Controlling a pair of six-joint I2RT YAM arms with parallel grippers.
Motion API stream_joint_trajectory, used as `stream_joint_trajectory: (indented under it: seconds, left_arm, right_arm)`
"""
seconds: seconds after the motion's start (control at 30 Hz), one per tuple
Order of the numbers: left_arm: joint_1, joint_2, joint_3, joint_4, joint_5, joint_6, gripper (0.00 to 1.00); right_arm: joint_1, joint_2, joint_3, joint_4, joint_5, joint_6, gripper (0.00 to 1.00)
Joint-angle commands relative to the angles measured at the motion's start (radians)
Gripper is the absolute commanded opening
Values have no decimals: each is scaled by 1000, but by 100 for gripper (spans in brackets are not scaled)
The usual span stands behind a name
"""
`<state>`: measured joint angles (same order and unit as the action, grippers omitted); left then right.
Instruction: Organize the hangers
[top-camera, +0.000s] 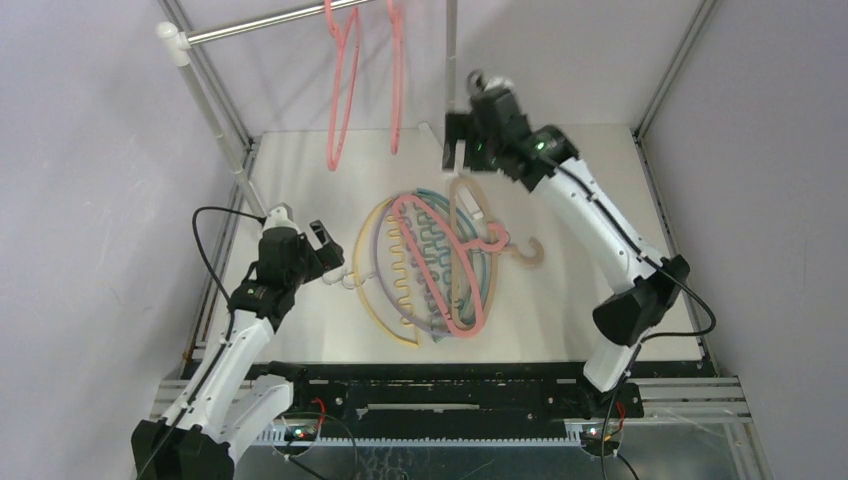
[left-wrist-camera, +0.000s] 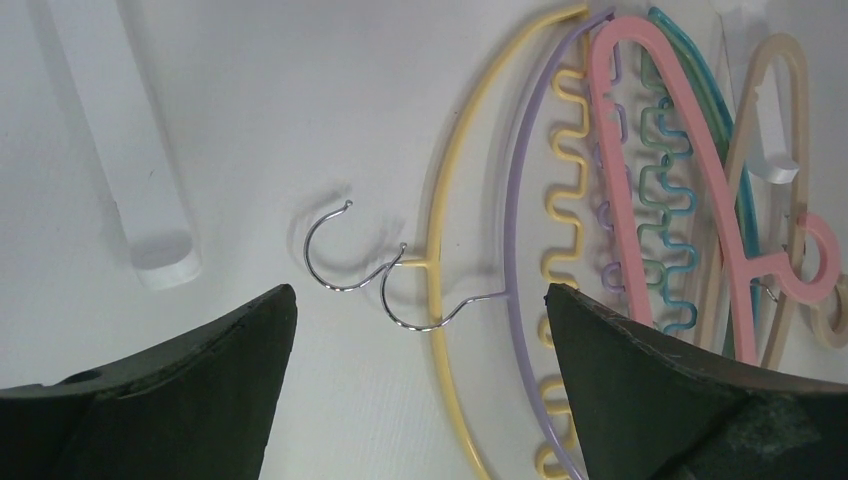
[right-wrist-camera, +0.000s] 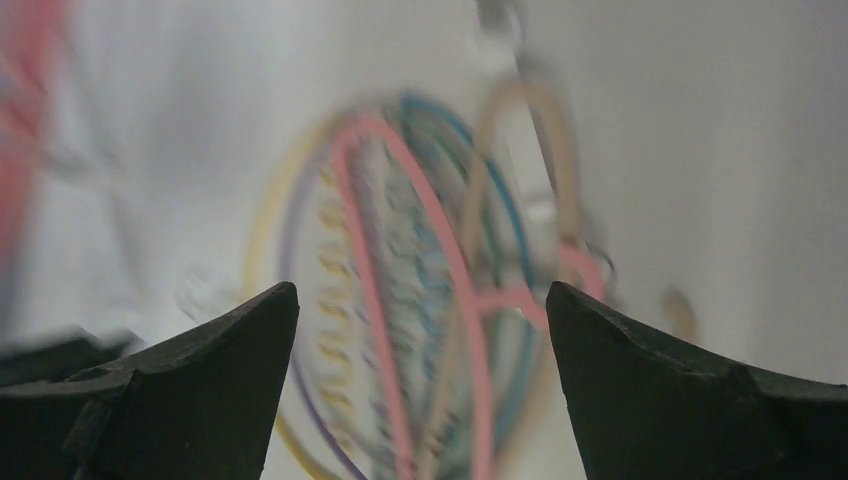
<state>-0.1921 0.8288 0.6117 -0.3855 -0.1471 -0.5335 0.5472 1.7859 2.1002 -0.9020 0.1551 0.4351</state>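
Several hangers lie piled in the middle of the table (top-camera: 300, 320): yellow (top-camera: 368, 290), lavender (top-camera: 378, 240), pink (top-camera: 455, 270), teal (top-camera: 430, 195) and tan (top-camera: 525, 255). Two more pink hangers (top-camera: 345, 80) hang from the silver rail (top-camera: 270, 22). My left gripper (top-camera: 335, 252) stands open just left of the pile. In the left wrist view the left gripper (left-wrist-camera: 418, 295) holds nothing, and the yellow hanger (left-wrist-camera: 445, 180), the lavender hanger (left-wrist-camera: 515, 200) and their wire hooks (left-wrist-camera: 330, 250) lie below its jaws. My right gripper (top-camera: 457, 150) is raised at the back, open and empty; its blurred view shows the right gripper (right-wrist-camera: 420, 290) above the pile's pink hanger (right-wrist-camera: 440, 230).
The rack's white post (top-camera: 215, 110) rises at the back left, and its foot (left-wrist-camera: 130, 150) shows in the left wrist view. A vertical metal frame bar (top-camera: 451, 50) stands just behind the right gripper. Walls close in the table on three sides.
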Motion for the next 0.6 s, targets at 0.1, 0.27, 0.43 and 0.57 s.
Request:
stream_joint_trajectory:
  seconds: [0.1,0.27,0.43,0.57]
  left_arm:
    - [14,43,71,37,8,36,99]
    - [13,55,59,40,12,34,100]
    - [14,66,42,49,9,29,99]
    - [14,84,42,54,13,19,100]
  right_arm:
    - [73,-233,-468,-92,110,-111,98]
    - [40,-412,-831,48,-131,-73,86]
    - [56,-463,-1039,172,-335,-92,81]
    - [52,-502,-1171,335,-441,-39,76]
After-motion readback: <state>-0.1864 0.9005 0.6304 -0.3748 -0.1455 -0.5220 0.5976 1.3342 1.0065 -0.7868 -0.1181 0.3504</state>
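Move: The pink hanger lying on the pile has its middle about 12 cm back from the empty right hand, 2 cm to its left and some 32 cm below, its hook sticking out to the right. The beige hanger's middle is roughly 9 cm back and 4 cm right of that hand; the purple hanger's is 12 cm back and 9 cm left. From the left hand the pink hanger lies about 2 cm ahead, 17 cm right and 13 cm below. Down and back in one fast sweep, the right hand leaves the rack side and drops some 22 cm while drawing back about 20 cm towards the pink hanger on the pile, also drifting right before easing slightly left again. The fingers tip down by roughly 30 degrees, the hand turns a little counter-clockwise, and the wide-open fingers draw partly together on empty air, still above the pile. ##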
